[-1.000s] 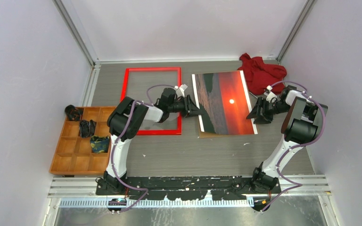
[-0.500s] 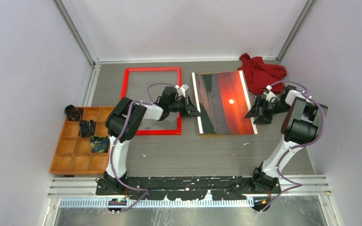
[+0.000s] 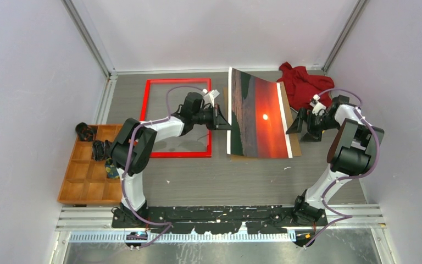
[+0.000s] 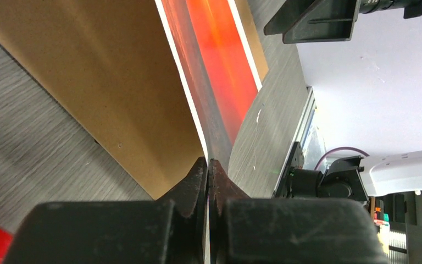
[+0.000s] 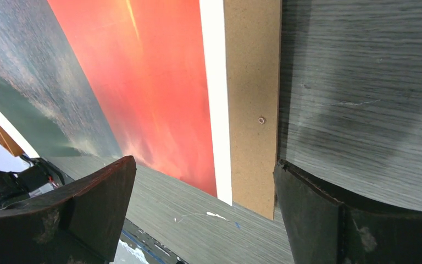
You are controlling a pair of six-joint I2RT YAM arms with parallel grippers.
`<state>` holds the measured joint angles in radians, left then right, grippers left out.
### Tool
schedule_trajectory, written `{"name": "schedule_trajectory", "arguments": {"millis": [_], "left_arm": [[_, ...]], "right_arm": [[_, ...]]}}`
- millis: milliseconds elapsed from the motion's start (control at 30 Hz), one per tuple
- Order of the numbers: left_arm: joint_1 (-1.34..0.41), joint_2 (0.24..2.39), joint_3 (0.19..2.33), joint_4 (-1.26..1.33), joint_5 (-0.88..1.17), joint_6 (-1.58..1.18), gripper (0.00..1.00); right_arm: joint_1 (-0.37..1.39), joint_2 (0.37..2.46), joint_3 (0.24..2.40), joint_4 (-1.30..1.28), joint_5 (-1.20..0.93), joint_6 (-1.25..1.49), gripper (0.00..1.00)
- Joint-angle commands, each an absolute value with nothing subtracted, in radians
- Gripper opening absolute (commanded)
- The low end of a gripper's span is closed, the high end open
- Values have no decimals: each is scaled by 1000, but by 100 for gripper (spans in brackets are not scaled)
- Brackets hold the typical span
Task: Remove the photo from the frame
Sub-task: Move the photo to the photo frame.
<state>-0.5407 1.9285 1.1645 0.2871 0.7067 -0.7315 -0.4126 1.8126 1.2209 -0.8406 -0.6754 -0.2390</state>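
Note:
The red frame (image 3: 178, 81) lies flat at centre left. To its right the sunset photo (image 3: 258, 118) tilts up on its left edge, off the brown backing board (image 3: 290, 113) beneath. My left gripper (image 3: 223, 125) is shut on that left edge; in the left wrist view the white-edged photo (image 4: 220, 60) runs into the gripper (image 4: 208, 165), with the board (image 4: 115, 82) beside it. My right gripper (image 3: 299, 122) stands open just right of the board. In the right wrist view the gripper (image 5: 203, 181) holds nothing, and the photo (image 5: 143, 82) and the board (image 5: 251, 110) lie ahead.
A red cloth (image 3: 305, 82) is bunched at the back right, behind the right arm. A wooden compartment tray (image 3: 66, 184) with dark small items sits at the left edge. Walls close in on three sides.
The left gripper has shut on the photo's left edge and raised it off the backing board. The right gripper has opened wider and risen slightly.

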Motion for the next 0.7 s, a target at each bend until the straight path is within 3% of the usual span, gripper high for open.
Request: {"name": "schedule_trajectory", "arguments": {"millis": [0, 667], "left_arm": [[-517, 1853, 1175, 228, 714, -659, 0], [-338, 1744, 1101, 56, 913, -547, 0]], "right_arm": [[-416, 1766, 1215, -821, -664, -250, 100], [-446, 1766, 1212, -824, -692, -246, 100]]}}
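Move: The left hand already pinches the photo's raised left edge. The photo's middle lies some 12 cm to its right and 6 cm ahead, about 5 cm lower. The red photo frame's middle is about 23 cm to this hand's left, 8 cm farther out and 8 cm below; the brown backing board under the photo is centred some 14 cm to the hand's right and 7 cm ahead. From the idle right hand, the frame is about 52 cm left and 9 cm ahead. Leftward, gathering speed and rising only slightly, the left hand carries the photo's pinched edge about 7 cm from the backing board towards the red frame's right rail. The fingers stay shut and the wrist keeps its angle, so the photo's far side trails across the board. The right hand stays open by the board's right edge. ##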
